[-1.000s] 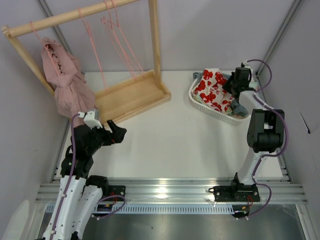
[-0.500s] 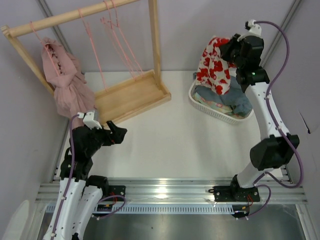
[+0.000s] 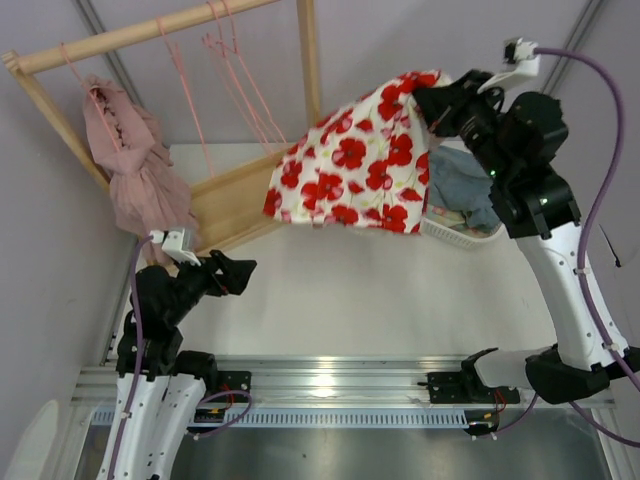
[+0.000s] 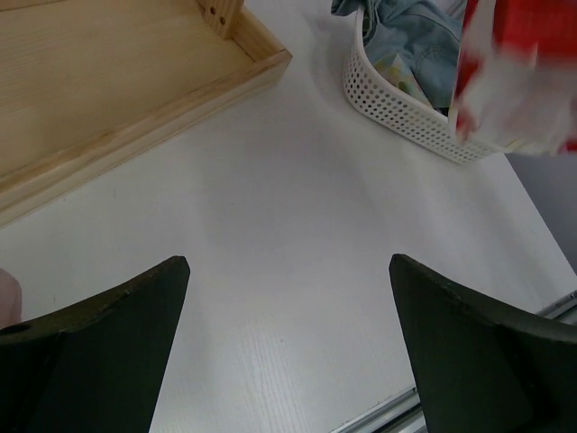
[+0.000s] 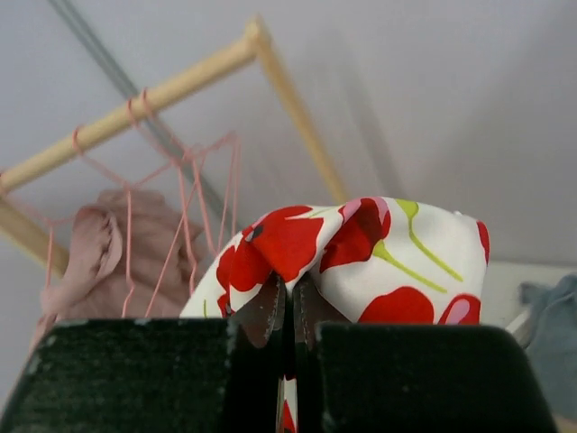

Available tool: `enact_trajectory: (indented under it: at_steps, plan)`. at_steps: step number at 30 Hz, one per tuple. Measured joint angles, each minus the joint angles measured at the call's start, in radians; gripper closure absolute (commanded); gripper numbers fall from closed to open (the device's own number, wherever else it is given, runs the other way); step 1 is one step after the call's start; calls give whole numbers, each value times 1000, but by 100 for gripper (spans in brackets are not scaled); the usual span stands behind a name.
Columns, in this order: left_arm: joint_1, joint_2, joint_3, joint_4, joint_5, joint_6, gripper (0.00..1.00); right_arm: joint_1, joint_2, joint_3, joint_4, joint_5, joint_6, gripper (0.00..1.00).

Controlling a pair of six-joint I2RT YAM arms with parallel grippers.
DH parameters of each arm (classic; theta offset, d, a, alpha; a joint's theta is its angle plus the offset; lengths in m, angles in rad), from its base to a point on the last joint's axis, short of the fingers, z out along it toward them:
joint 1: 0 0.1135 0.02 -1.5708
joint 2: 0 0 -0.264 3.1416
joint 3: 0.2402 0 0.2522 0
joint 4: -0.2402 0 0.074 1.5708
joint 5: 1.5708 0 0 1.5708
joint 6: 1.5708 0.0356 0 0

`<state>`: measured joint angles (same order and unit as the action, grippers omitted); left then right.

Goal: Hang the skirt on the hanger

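Note:
The skirt (image 3: 350, 165), white with big red flowers, hangs spread in the air between the rack and the basket. My right gripper (image 3: 427, 103) is shut on its upper right corner. In the right wrist view the cloth (image 5: 361, 253) bulges over the closed fingers of the right gripper (image 5: 288, 293). Several thin pink hangers (image 3: 232, 60) hang from the rack's top bar, left of the skirt; they show in the right wrist view as pink hangers (image 5: 180, 216) beyond the cloth. My left gripper (image 3: 240, 270) stands open low over the table, nothing between its fingers (image 4: 135, 316). A blurred edge of the skirt (image 4: 523, 81) shows at the upper right there.
The light wooden rack (image 3: 150, 30) has a tray-like base (image 3: 260, 195). A dusty-pink ruffled garment (image 3: 130, 160) hangs at its left end. A white perforated basket (image 3: 450, 233) at the right holds blue-grey cloth (image 3: 460, 185); the basket (image 4: 397, 99) is also in the left wrist view.
My right arm lifted the skirt out of the basket and swung it up and to the left, so it now hangs spread out. The left gripper stayed open, shifting only slightly.

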<state>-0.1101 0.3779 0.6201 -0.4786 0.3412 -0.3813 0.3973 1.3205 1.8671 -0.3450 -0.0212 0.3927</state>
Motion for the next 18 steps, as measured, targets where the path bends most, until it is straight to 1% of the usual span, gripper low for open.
enact_trajectory:
  at_steps: [2, 3, 6, 9, 11, 13, 14, 15, 16, 17, 18]
  plan:
    - [0, -10, -3, 5, 4, 0, 1, 42, -34, -124, -3, -23, 27, 100]
    - [0, -15, -4, 5, 4, 0, 1, 68, -66, -229, 28, -32, 47, 100]
    - [-1, -33, -6, 6, 3, 0, 1, 131, -128, -545, 41, -59, 126, 100]
    - [-1, -55, -11, 8, 4, 0, 1, 183, -113, -785, -14, -78, 212, 100]
    - [-1, -59, -13, 13, 5, 0, 1, 212, -86, -872, -93, -76, 248, 100]
    - [-1, -56, -15, 23, 12, 0, 1, 232, -74, -891, -174, -70, 265, 99]
    - [-1, -54, -17, 27, 18, 0, 1, 244, -76, -888, -188, -66, 267, 91]
    - [-1, -50, -17, 29, 24, 0, 1, 253, -78, -876, -197, -63, 267, 80]
    - [-1, -45, -17, 31, 31, 0, 1, 262, -79, -863, -199, -61, 267, 56]
    - [-1, -41, -18, 33, 36, 0, 1, 272, -79, -849, -197, -62, 265, 44]
    - [-1, -37, -18, 35, 39, 0, 1, 283, -78, -836, -195, -64, 257, 36]
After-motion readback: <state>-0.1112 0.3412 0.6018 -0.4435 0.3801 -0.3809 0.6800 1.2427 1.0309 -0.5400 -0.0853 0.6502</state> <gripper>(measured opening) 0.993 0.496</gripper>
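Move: The right hand holds the skirt high up, the cloth streaming out to its left; the open middle of the table, where the skirt is to lie, is some 54 cm below it, about 15 cm back and 11 cm left. From this hand the basket is roughly 16 cm ahead, 15 cm right and 50 cm down, and the rack's wooden tray 15 cm ahead, 33 cm left and 52 cm down. From the left hand the middle of the table lies level ahead, about 21 cm right and 21 cm below. With its fingers still shut on the edge of the skirt, the right hand swings fast down some 40 cm towards the middle of the table, drawing back about 10 cm and left about 8 cm while the wrist tips the fingertips downward by nearly 60 degrees. It checks low over the table, and only then do the fingers open about halfway as the hand lifts a centimetre or two, beginning to free the cloth. ##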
